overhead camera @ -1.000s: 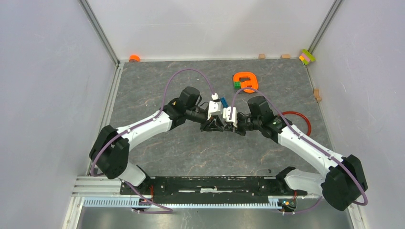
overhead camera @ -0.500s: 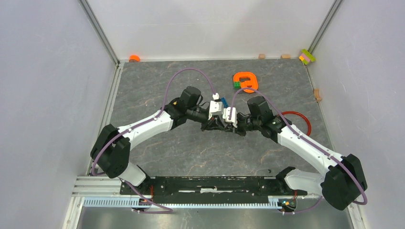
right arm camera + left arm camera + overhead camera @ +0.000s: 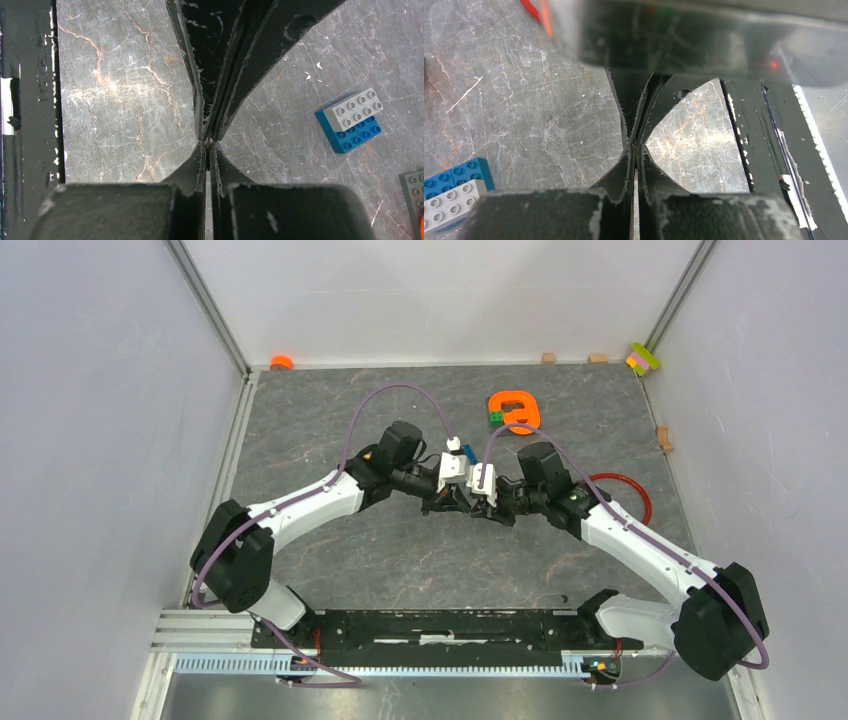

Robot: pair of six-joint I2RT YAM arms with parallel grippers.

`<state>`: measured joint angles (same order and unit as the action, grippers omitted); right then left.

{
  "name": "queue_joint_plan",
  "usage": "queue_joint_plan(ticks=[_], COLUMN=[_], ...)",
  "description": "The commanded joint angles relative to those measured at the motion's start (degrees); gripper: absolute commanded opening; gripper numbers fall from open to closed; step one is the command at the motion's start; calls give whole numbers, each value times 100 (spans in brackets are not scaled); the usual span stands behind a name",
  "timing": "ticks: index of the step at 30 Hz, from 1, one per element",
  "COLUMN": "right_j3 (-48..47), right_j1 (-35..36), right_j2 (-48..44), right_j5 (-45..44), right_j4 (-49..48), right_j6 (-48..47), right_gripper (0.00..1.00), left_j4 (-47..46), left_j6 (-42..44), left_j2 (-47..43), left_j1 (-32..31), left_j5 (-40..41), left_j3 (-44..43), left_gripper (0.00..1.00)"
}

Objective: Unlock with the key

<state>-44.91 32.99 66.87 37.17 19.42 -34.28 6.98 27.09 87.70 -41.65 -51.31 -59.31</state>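
Note:
My two grippers meet tip to tip just above the middle of the grey stone table (image 3: 330, 420). The left gripper (image 3: 460, 504) is shut, and in its wrist view (image 3: 635, 147) the pads press together. The right gripper (image 3: 479, 507) faces it, also shut (image 3: 207, 142). In the right wrist view the left arm's fingers (image 3: 220, 60) come down from the top and touch my tips. A tiny tan speck sits right where the four tips meet; I cannot tell what it is. The key is too small or too hidden to make out. No padlock shows.
A blue and grey brick stack (image 3: 352, 120) lies on the table just behind the grippers (image 3: 454, 187). Further back are an orange holder (image 3: 514, 410) and a green brick (image 3: 495, 418). A red cable loop (image 3: 640, 495) lies right. The black base rail (image 3: 430, 630) runs along the near edge.
The left gripper's jaws have closed from a spread V to shut, right at the right gripper's tips. Both arms stay almost in place.

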Motion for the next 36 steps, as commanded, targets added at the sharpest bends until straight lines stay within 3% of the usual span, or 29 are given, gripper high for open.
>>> queue_joint_plan(ticks=[1,7,17,26,36], right_j3=[-291,-243,-95,335,259], right_j1=[-29,-47,-161,-1073,-2547], right_j2=[-25,-48,-343,-844,-294], right_j5=[-135,-246,-814,-1714,-2521], right_j4=[-338,-352,-59,636,1837], right_j6=[114,182,-97,-583,-1442], right_gripper=[9,39,69,71,68], left_j4=[40,-339,-365,-1147,-1126], left_j6=[72,-135,-132,-914,-1218], left_j2=[-106,-296,-403,-702,-644], left_j1=[-89,-89,112,627,632], left_j5=[-90,-108,-37,221,287], left_j3=[60,284,401,667,544], left_gripper=[2,2,2,2,2])
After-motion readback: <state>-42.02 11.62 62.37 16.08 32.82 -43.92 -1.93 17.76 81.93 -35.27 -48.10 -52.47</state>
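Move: Both grippers start pinching the key between them. From the right gripper, the silver lock lies about 19 cm to the right, 5 cm ahead and 14 cm below. Its red cable loops at that level, centred some 32 cm right and 6 cm ahead; the blue-grey brick sits about 18 cm ahead and 1 cm left. From the left gripper, the lock is about 21 cm right, 5 cm ahead and 16 cm down. Open the right fingers wide to release the key into the left gripper's closed grip, easing forward and slightly right. Then sweep the right gripper about 17 cm right in all, 5 cm forward and, after a small rise, 4 cm down towards the silver lock, turning clockwise some 30 degrees with the fingers tipping downward. Keep the left gripper shut on the key; after a slight dip back, shift it about 3 cm forward and 3 cm left. ##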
